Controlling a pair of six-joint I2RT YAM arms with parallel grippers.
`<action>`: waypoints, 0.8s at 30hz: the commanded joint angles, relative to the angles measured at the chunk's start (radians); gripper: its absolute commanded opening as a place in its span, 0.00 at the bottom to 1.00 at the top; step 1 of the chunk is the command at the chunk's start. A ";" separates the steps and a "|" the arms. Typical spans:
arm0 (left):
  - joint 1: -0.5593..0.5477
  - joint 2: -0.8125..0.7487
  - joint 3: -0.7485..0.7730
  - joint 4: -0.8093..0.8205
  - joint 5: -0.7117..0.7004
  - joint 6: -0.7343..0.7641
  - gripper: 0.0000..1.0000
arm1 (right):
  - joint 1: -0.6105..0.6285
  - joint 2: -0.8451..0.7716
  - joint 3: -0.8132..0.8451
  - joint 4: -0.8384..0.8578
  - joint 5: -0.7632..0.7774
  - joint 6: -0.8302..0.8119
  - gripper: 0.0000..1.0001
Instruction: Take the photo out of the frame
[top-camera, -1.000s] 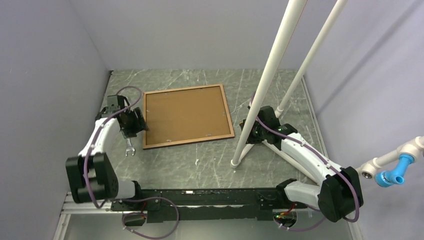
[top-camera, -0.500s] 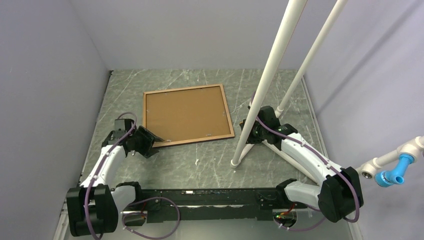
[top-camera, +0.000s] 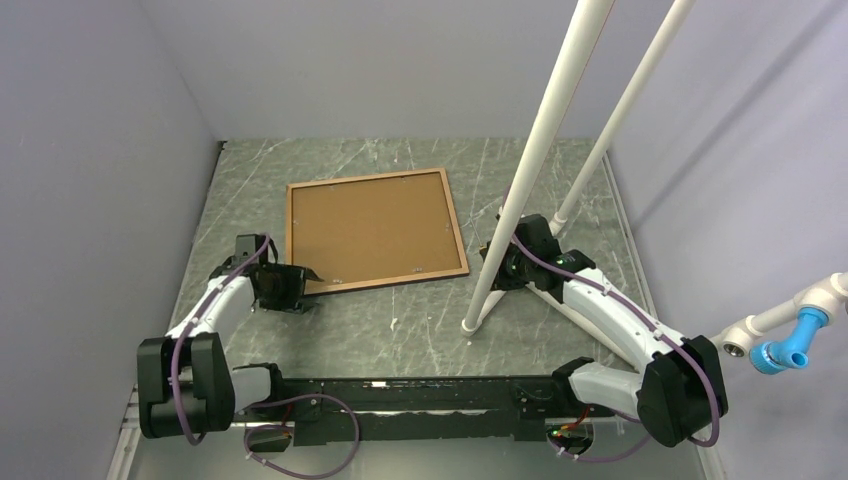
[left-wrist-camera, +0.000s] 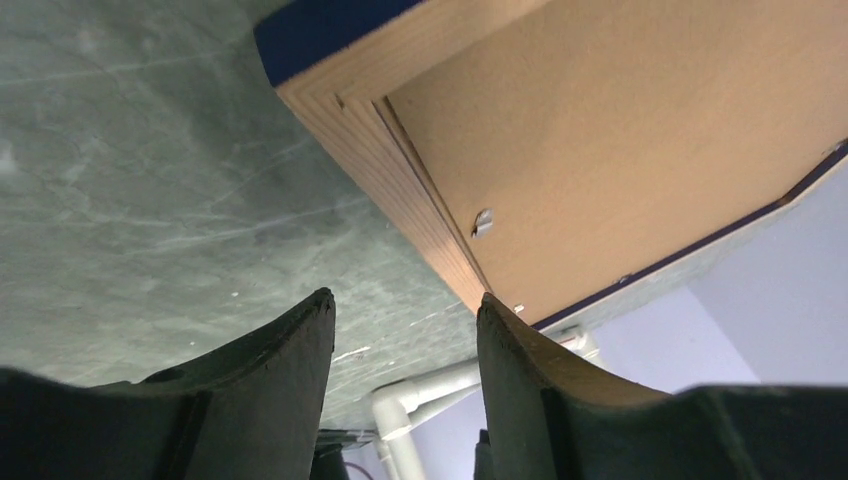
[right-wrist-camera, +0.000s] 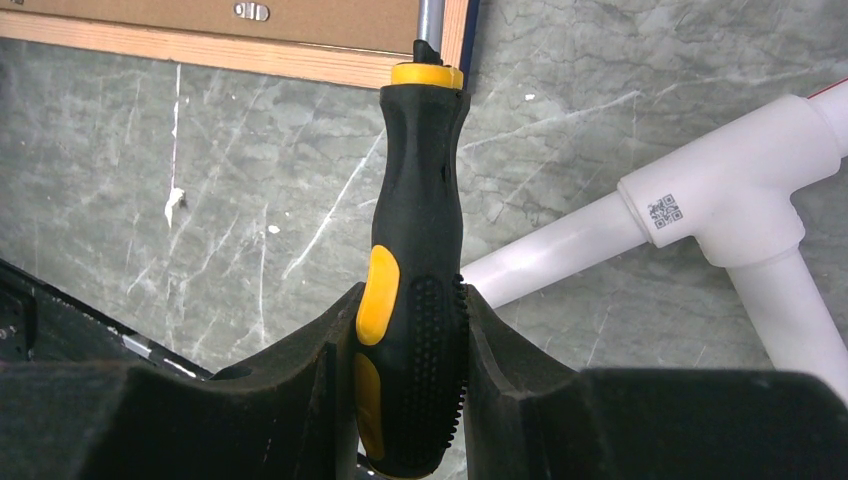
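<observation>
The frame (top-camera: 375, 230) lies face down on the table, its brown backing board up, ringed by a light wood rim and navy edges. The photo is hidden under the board. My left gripper (top-camera: 303, 283) is low at the frame's near-left corner, open, with bare table between its fingers. In the left wrist view the left gripper (left-wrist-camera: 405, 300) looks along the frame's (left-wrist-camera: 620, 130) wood rim, past a small metal tab (left-wrist-camera: 483, 222). My right gripper (right-wrist-camera: 410, 292) is shut on a black-and-yellow screwdriver (right-wrist-camera: 415, 240), whose shaft points at the frame's (right-wrist-camera: 300, 55) right side.
Two white pipes (top-camera: 545, 130) slant up from feet on the table right of the frame, one just left of my right gripper (top-camera: 500, 262), the other behind it to the right. A white pipe tee (right-wrist-camera: 730, 200) lies beside the screwdriver. Grey walls close in on the left, back and right.
My left arm has swung from the frame's left edge down toward me, to its near-left corner, dropping lower, and its jaws have narrowed slightly. The right arm and screwdriver have not moved.
</observation>
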 joint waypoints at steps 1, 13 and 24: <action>-0.003 0.028 -0.001 0.034 -0.086 -0.129 0.57 | 0.005 -0.017 0.003 0.041 0.008 -0.004 0.00; -0.010 0.145 0.017 0.040 -0.208 -0.143 0.46 | 0.004 -0.006 0.003 0.042 0.008 -0.001 0.00; -0.020 0.224 0.077 0.037 -0.311 0.055 0.00 | 0.004 -0.037 0.003 0.019 0.023 0.002 0.00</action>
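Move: Just ahead of the left hand, roughly 2 cm forward, 3 cm left and 4 cm below, is the near rail of the face-down frame, close to its near-left corner. That corner is about 6 cm left and 1 cm ahead of the hand. The brown backing's middle lies some 15 cm ahead and 10 cm right, the wrench about 12 cm left and 6 cm ahead. From the right hand the rail spot is roughly 36 cm left, 1 cm nearer the base and 9 cm lower. Sinking about 3 cm while easing forward and left, the left hand brings its open fingers down astride the frame's near rail beside the corner, then stays low and shuts them almost fully, pinching the rail from its outer and inner sides. As they close it shifts another 2 cm or so forward and a little left, having turned some 10 degrees in all, partly counter-clockwise. ##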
